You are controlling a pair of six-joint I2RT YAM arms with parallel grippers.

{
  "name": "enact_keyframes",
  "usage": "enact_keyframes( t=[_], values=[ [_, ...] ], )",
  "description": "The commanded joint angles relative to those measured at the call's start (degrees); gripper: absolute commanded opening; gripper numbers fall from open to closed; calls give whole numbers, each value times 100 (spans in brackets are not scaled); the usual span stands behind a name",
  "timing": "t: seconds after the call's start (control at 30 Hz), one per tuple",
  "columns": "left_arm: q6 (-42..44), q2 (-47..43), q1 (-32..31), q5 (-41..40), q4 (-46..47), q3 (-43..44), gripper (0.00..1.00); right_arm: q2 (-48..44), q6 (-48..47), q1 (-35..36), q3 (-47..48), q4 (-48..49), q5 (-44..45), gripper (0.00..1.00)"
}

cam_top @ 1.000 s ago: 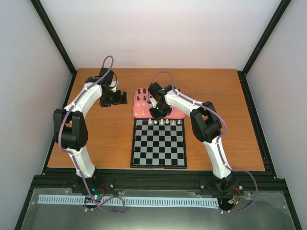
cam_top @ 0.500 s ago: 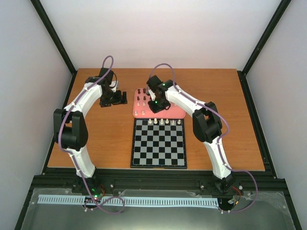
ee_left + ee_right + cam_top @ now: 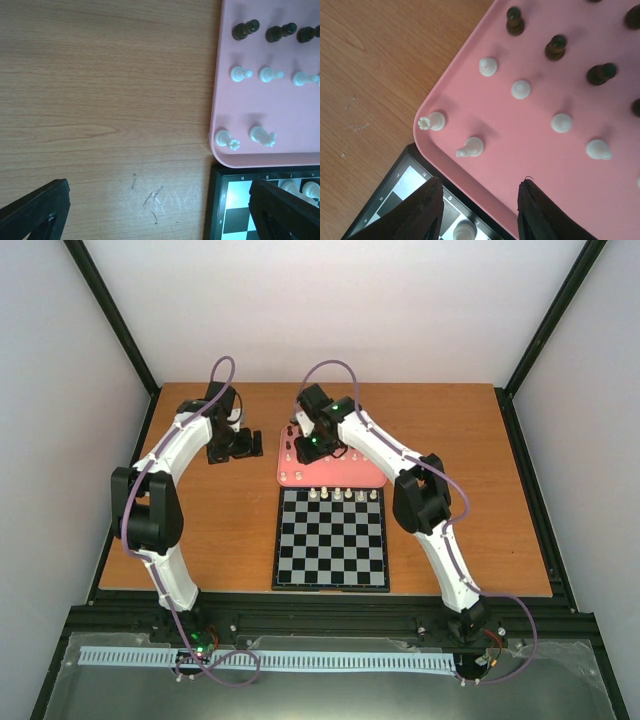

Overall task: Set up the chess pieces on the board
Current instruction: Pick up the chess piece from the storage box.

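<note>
The board (image 3: 330,545) lies in front of the pink tray (image 3: 368,478). Several cream-white chess pieces (image 3: 349,495) stand on the board's far row. More white pieces (image 3: 521,89) and dark pieces (image 3: 556,46) stand on the tray (image 3: 530,165), among them a crowned white one (image 3: 431,121) and a white knight (image 3: 471,147). My right gripper (image 3: 480,212) hangs open and empty over the tray's near left corner, with a white piece (image 3: 464,231) on the board (image 3: 395,195) just below. My left gripper (image 3: 160,220) is open over bare wood, left of the tray (image 3: 265,125) and the board's corner (image 3: 225,210).
The wooden tabletop (image 3: 210,530) spreads left and right of the board. Black frame posts (image 3: 110,320) and pale walls close in the table. The left arm's elbow (image 3: 145,505) stands near the table's left edge.
My right gripper has moved from the board's far row back and left over the tray, and its jaws have opened. The left arm has stayed still.
</note>
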Motion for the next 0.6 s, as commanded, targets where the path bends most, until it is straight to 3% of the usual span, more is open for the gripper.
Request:
enact_keyframes(
  t=[0.0,0.17,0.57],
  values=[
    [-335,-108,283,-151,-63,-2,100,265,-67,162,119,-140,-290,42],
    [-585,-294,793,213,67,-308,100,430,-62,203,152,-89,-383,42],
    [-584,-439,816,263,149,-484,100,861,-7,214,447,-111,-217,42]
  ],
)
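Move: Below the empty right hand, about 8 cm down, 2 cm to its left and 1 cm back, stands the white knight in the storage box's near row. The white rook is some 4 cm farther left of the knight and level with it; a white pawn stands about 5 cm beyond the knight and 1 cm to its right. On the board, the nearest bishop is 5 cm back and 2 cm right of the hand. From the left hand the knight lies roughly 13 cm right, about level, 9 cm down. Sinking about 4.5 cm towards the knight, the right hand also drifts some 2 cm left and a little back, its fingers held partly open and the wrist tilting slightly; it touches nothing yet. Meanwhile the left hand, empty and wide open, swings some 5.5 cm left, away from the box, turning about 12 degrees counter-clockwise. ##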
